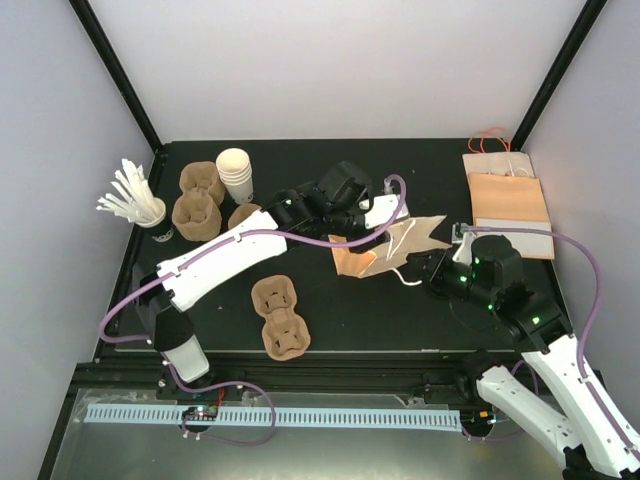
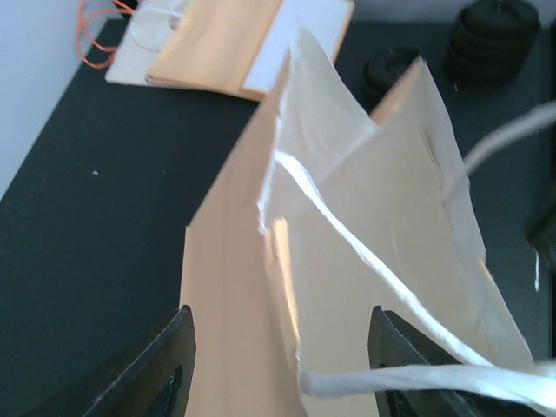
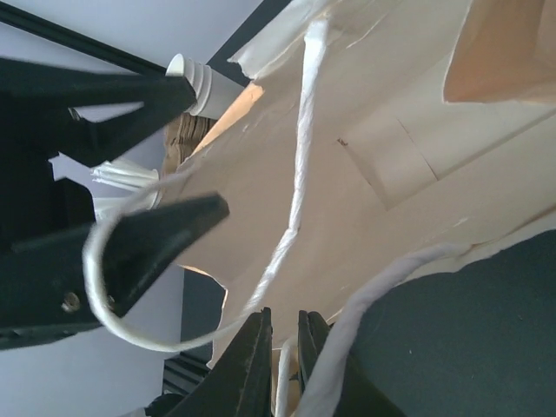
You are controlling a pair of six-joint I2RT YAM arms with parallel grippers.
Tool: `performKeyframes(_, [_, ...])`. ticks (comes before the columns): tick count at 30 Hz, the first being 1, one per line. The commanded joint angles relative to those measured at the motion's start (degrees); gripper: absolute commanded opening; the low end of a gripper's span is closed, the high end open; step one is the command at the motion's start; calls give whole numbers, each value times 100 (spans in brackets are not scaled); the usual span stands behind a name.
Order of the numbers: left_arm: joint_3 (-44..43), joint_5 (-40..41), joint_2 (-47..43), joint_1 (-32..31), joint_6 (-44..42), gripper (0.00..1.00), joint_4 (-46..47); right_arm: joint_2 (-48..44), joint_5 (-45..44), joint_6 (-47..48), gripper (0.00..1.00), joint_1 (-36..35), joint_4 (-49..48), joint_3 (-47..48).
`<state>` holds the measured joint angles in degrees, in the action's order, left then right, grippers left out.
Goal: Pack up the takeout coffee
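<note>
A brown paper bag (image 1: 385, 250) is held crumpled on its side in the air over the middle of the black table, its mouth towards the right. My left gripper (image 1: 372, 228) reaches in from the left. Its jaws stand open on either side of the bag's (image 2: 347, 261) folded wall, with the left gripper's own midpoint (image 2: 282, 317) over the paper. My right gripper (image 1: 437, 268) is at the bag's right end. There the right gripper (image 3: 285, 314) is shut on the bag's (image 3: 391, 174) edge and its white handle cord (image 3: 300, 174). The takeout coffee is not in view.
Flat spare bags (image 1: 505, 200) lie at the back right. A stack of lidless white cups (image 1: 235, 175), brown pulp carriers (image 1: 195, 205) and a dark cup of white stirrers (image 1: 135, 205) stand at the back left. Another carrier (image 1: 280, 315) lies near the front.
</note>
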<state>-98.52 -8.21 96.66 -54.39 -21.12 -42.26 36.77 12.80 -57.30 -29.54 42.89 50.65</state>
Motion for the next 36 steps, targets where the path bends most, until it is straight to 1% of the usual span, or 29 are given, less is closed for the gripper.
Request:
performKeyframes(1, [-282,-156,-7,-12,886,57,1165,-162,17,7,12,10,155,-143])
performKeyframes(4, [-320,-215,6,3,1408,54,1508,-300,-20,-22,12,10,284,-356])
performKeyframes(6, [-345,-160,4,35,1758,47,1669,-447,-18,-69,12,10,366,-549])
performKeyframes(7, [-350,-112,-2,71,1923,43,1738,-519,-21,-89,11,10,407,-648])
performKeyframes(9, [-370,-12,-28,184,2329,28,1842,-695,-39,-111,11,12,530,-862])
performKeyframes(10, [-380,-17,-45,255,2524,26,1877,-773,-40,-137,11,8,599,-971])
performKeyframes(13, [-449,-137,-66,479,2923,25,1851,-1029,-23,-188,11,10,752,-1344])
performKeyframes(16, [-484,-349,-77,706,3138,24,1746,-1245,-31,-250,11,10,756,-1660])
performKeyframes(17, [-484,-459,-77,780,3189,22,1728,-1289,-32,-269,12,11,705,-1770])
performKeyframes(21, [-424,-758,-122,999,3257,5,1709,-1311,94,-327,12,10,473,-2125])
performKeyframes(22, [-408,-771,-121,1027,3256,2,1699,-1304,107,-329,12,10,440,-2182])
performKeyframes(26, [-450,-825,-45,1142,3274,2,1506,-1325,29,-246,12,10,442,-2365])
performKeyframes(30, [-461,-1230,-144,1431,3429,2,1472,-1309,92,-196,12,10,218,-2656])
performKeyframes(33, [-724,-1283,-258,1489,3172,1,1200,-1145,337,-182,14,10,-464,-2968])
performKeyframes(36, [-1109,-1446,-295,1489,2779,2,692,-705,548,-118,15,1,-1296,-3210])
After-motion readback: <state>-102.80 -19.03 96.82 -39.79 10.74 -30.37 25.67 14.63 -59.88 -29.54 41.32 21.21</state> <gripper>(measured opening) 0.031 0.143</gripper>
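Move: The loop of the bag's far handle hangs right at the left hand's half-open fingers, about 3 cm to the right and 2 cm above. The tilted bag's middle is some 2 cm to the right, straight across and 10 cm below, and the open cup carrier about 14 cm back, 19 cm left, on the table. From the right hand the bag's middle lies roughly 5 cm ahead, 6 cm left and 10 cm below, with the near handle about 2 cm left of its fingers. The left hand rises first, drifting a little right, then sweeps forward about 9 cm and back to the left, levelling its fingers by close to 30 degrees and turning counter-clockwise some 20 while they shut from half open and pinch the far handle. Meanwhile the right hand sinks about 17 cm and draws back some 4 cm beside the bag, tipping its fingers roughly 15 degrees further down but keeping them nearly shut, and leaves the near handle hanging above it. ##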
